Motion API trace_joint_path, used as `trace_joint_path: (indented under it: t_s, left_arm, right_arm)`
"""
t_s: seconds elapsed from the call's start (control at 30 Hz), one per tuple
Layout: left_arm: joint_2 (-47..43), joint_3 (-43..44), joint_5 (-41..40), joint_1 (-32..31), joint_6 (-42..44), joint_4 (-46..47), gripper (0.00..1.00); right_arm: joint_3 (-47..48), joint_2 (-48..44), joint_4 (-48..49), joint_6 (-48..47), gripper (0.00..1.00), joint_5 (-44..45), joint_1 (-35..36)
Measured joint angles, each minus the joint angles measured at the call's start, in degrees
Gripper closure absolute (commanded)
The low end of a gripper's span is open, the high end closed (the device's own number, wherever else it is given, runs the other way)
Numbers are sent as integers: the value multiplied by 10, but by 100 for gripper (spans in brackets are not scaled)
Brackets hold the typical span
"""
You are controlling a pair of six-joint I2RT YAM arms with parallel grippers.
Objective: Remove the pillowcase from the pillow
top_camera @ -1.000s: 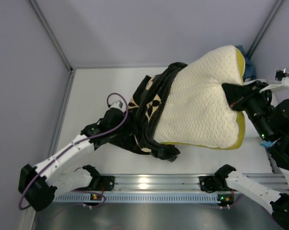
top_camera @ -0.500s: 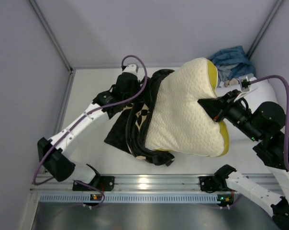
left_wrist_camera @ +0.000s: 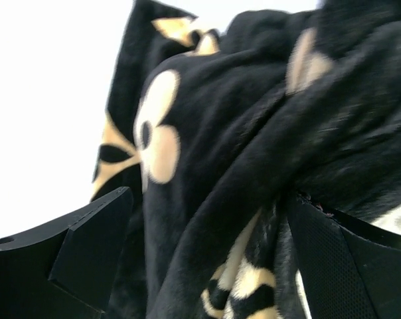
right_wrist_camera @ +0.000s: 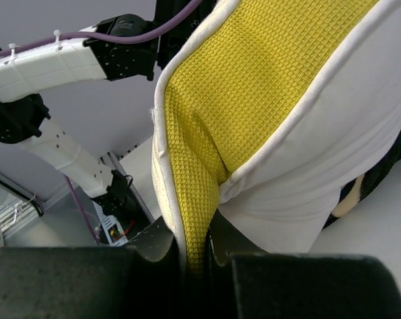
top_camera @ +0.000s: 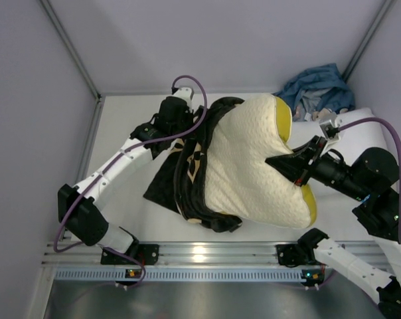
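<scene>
The cream quilted pillow (top_camera: 250,163) with olive-yellow edge trim (top_camera: 282,119) is held up tilted over the middle of the table. The black pillowcase (top_camera: 187,176) with tan flower shapes is bunched round its left end. My right gripper (top_camera: 281,161) is shut on the pillow's yellow edge band (right_wrist_camera: 207,159), pinched between both fingers (right_wrist_camera: 194,256). My left gripper (top_camera: 187,135) is at the pillowcase's upper left part. In the left wrist view its jaws stand wide apart (left_wrist_camera: 210,219) with thick folds of the pillowcase (left_wrist_camera: 253,153) between them.
A crumpled blue cloth (top_camera: 317,86) lies in the back right corner. A smooth white pillow (top_camera: 376,129) lies at the right under my right arm. Grey walls close the left, back and right. A metal rail (top_camera: 214,256) runs along the near edge.
My left arm swung from the pillowcase's near left side up to its far side. My right gripper pulled the pillow left and turned it, uncovering the blue cloth.
</scene>
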Motion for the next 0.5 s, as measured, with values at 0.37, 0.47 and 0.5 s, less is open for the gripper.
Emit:
trace_joint_path:
  t_s: [0.37,0.47,0.5]
  left_arm:
    - [58,12,253,79,-20,75,100]
    - [100,10,355,110,-41,114,100]
    - [110,8,371,116,-48,121,100]
  right_arm:
    - [0,-2,0,-6,100,-60,0]
    - [0,-4,-2,-11,100,-69,0]
    - [0,-5,-4,-14,100,-70,-1]
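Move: The pillowcase's far bunched fold lies just beyond the open left hand, about 3 cm ahead, 4 cm to its right and 3 cm below. The middle of the half-bared pillow is some 17 cm to the left hand's right, 12 cm back and a little below; the pillowcase's near end is about 27 cm back and 8 cm right, some 19 cm down. From the right hand, already gripping the pillow's yellow edge, the fold is roughly 26 cm ahead, 14 cm left and 20 cm below. The pillowcase's far fold is what the left hand goes for: it moves about 5 cm right and forward, dipping late, while the wrist rolls its left side down, swings clockwise and tips down, some 30 degrees in all. Its wide-open fingers shut and pinch the dark cloth. The right hand keeps its grip on the pillow's yellow edge and eases about 2 cm back, turning slightly counter-clockwise. ##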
